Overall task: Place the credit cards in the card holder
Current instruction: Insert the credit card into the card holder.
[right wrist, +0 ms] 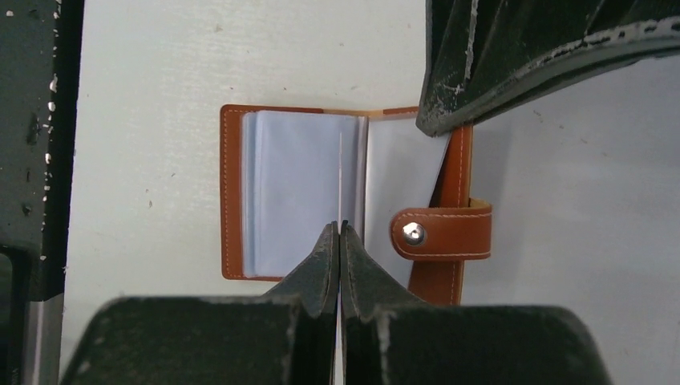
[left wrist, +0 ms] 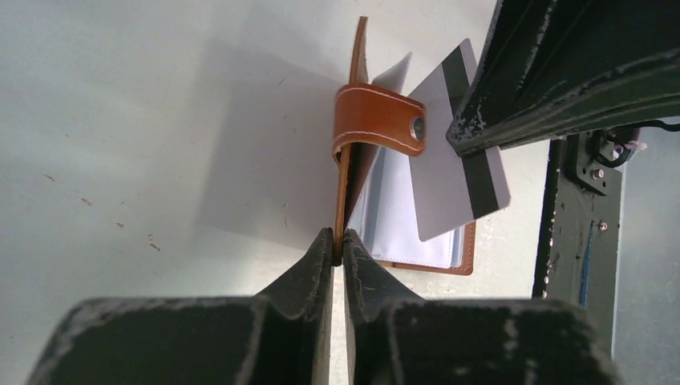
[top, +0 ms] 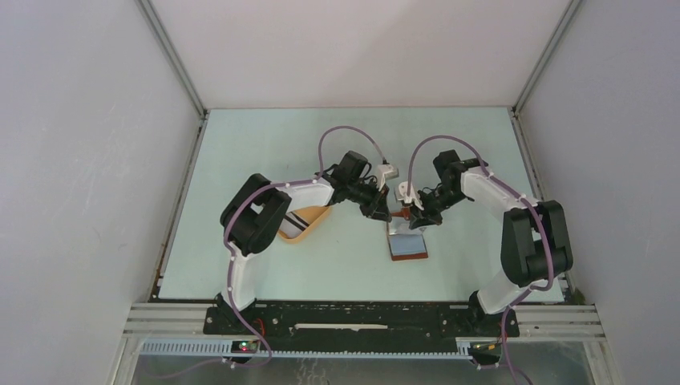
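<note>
The card holder lies open on the table, brown border around pale sleeves. My left gripper is shut on its raised brown cover and holds that cover upright, the snap strap hanging over it. My right gripper is shut on a grey credit card with a dark stripe. That card hangs tilted over the open sleeves and shows only as a thin edge in the right wrist view. The two grippers meet just above the holder's far end. Another striped card lies in the tray.
An orange-yellow oval tray sits left of the holder, partly under the left arm. Grey walls enclose the table on three sides. A black rail runs along the near edge by the arm bases.
</note>
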`<state>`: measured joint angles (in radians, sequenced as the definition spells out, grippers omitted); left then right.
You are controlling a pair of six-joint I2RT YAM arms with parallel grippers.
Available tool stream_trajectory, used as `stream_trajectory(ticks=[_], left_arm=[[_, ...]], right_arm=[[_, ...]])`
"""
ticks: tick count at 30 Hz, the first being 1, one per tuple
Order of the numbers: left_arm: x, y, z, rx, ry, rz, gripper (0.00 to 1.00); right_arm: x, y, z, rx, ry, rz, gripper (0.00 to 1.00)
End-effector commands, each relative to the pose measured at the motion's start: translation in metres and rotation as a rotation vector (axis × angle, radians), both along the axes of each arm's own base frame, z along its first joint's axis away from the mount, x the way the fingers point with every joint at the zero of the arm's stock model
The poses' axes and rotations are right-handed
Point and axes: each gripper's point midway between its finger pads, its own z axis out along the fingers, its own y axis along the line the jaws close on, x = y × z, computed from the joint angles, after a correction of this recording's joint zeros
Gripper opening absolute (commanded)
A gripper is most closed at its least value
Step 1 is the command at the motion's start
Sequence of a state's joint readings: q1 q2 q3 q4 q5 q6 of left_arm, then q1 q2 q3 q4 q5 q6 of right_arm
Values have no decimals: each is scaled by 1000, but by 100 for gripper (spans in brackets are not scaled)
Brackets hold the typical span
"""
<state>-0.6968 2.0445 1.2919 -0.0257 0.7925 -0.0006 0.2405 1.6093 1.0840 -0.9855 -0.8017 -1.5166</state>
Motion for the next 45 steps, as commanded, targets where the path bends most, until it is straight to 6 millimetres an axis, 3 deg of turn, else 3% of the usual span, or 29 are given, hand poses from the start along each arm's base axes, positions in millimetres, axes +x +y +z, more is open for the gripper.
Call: stream_trajectory(ticks=[1, 5, 10, 14, 16, 19, 22, 26, 31, 38, 45], left_arm=[[12, -3, 7, 3, -10, 35, 17], [23, -2, 12, 14, -21, 115, 32], [50, 8, 28, 10, -83, 311, 49], [70, 32, 52, -41, -161, 507, 51], [69, 46, 62, -77, -204, 581, 51], [54, 64, 77, -144, -237, 633, 50], [24, 72, 84, -195, -248, 633, 51], [-25, 58, 85, -269, -195, 596, 51], [-62, 35, 75, -372, -99, 618, 51], [-68, 6, 70, -446, -39, 676, 52], [-71, 0, 49, -405, -2, 716, 50]], right_arm=[[16, 0, -3, -46, 1, -62, 0], [28, -3, -12, -86, -4, -118, 0], [25, -3, -25, -130, 34, -126, 0], [24, -2, -29, -144, 54, -142, 0], [24, -1, -29, -144, 66, -154, 0], [21, 1, -30, -149, 104, -183, 0], [18, 5, -29, -151, 159, -220, 0], [19, 11, -25, -150, 242, -299, 0], [22, 16, -20, -149, 346, -418, 0], [17, 23, -24, -157, 498, -544, 0], [27, 17, -25, -129, 561, -639, 0]])
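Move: The left fingers pinch the left side of the holder's raised cover, whose middle is roughly 4 cm to their right and level in depth. The pocket page they go to next lies about 7 cm back, 5 cm right and 4 cm below; the credit card is some 3 cm back and 5 cm right, at about their height. From the right gripper, which holds that card, the pocket page lies about 5 cm back, 1 cm left and 5 cm below, and the cover about 3 cm ahead, 2 cm left and slightly below. Open the left gripper halfway to let go of the cover, arc it forward, up and out to the left, then bring it back some 12 cm and down beside the pocket page, turning counter-clockwise. Keep the card pinched in the right gripper, lower it about 3.5 cm to the pocket mouth, then turn that wrist clockwise and tip it. ##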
